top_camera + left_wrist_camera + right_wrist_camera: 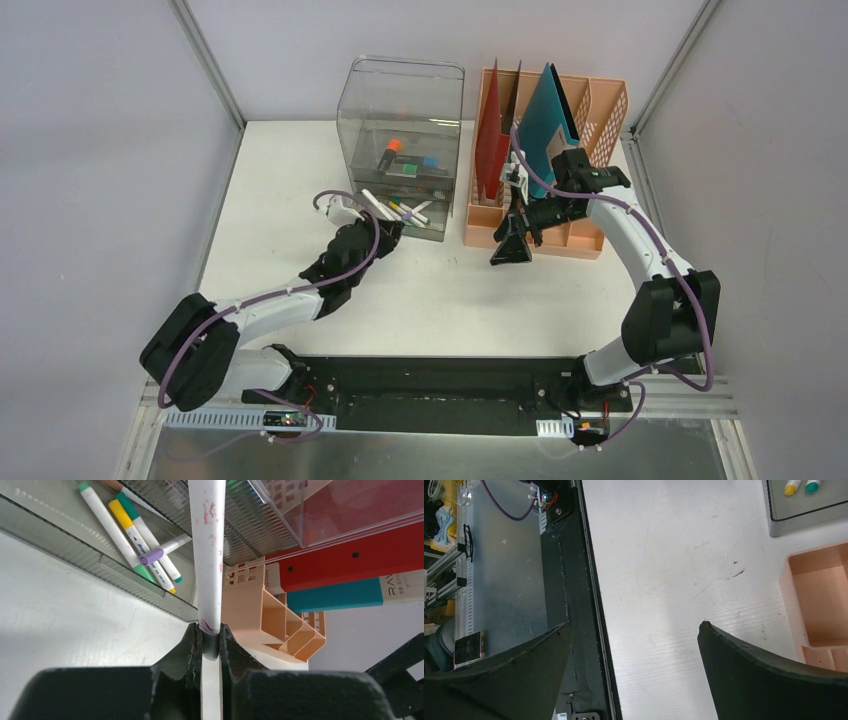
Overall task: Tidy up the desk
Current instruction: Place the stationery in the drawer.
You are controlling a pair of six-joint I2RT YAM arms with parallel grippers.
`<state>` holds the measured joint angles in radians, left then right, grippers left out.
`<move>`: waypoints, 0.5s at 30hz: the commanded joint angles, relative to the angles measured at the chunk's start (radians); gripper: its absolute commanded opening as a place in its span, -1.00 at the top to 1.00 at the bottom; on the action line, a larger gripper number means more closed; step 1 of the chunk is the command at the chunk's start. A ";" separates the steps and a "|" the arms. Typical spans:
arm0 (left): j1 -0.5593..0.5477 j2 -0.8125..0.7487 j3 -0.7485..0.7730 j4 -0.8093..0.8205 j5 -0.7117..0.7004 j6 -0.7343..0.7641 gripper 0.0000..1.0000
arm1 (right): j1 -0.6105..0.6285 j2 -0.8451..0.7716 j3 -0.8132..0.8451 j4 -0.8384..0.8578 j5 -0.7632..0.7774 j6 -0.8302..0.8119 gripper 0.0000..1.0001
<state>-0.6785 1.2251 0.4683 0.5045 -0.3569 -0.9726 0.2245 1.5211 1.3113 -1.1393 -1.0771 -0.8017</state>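
The desk (280,180) is a white tabletop between grey walls. My left gripper (392,228) is shut on a white marker (207,555), which sticks out past the fingertips over the open lower drawer (412,222) of a clear drawer box (400,100). In the left wrist view that gripper (211,630) pinches the marker's end, and several capped markers (125,530) lie in the drawer. My right gripper (512,245) stands open and empty just in front of the peach file rack (590,110). In the right wrist view its jaws (635,625) spread wide above bare desk (664,555).
A red folder (492,140) and a teal folder (545,115) stand upright in the rack. Small stationery items (390,152) lie in the box's upper part. The rack's front corner (819,600) is close to the right fingers. A black base strip (430,380) runs along the near edge.
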 commanded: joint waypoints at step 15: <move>0.103 0.334 0.409 -0.261 0.190 -0.312 0.98 | 0.004 -0.065 -0.018 0.052 0.018 -0.004 -0.99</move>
<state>-0.5869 1.5146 0.8116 0.2516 -0.2420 -1.2232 0.2245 1.5089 1.2953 -1.1183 -1.0542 -0.8017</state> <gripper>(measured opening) 0.078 0.996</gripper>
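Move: The left hand holds a white pen by one end; the open drawer it is bound for has its middle about 7 cm ahead, roughly 1 cm left and some 10 cm below. The pens already lying in it are about 7 cm ahead, level sideways and 10 cm down, and the clear cabinet rises behind, its middle some 18 cm ahead and straight in line. From the right hand the drawer lies about 19 cm left, 11 cm ahead and 17 cm down. Still pinching the white pen by its end between nearly closed fingertips, the left hand reaches forward about 6 cm and drifts some 3 cm to its right, in over the open drawer and its pens. It stays near the same height, sinking only slightly at the end, while the wrist tips the fingers down some 15 degrees; the grip doesn't loosen. ##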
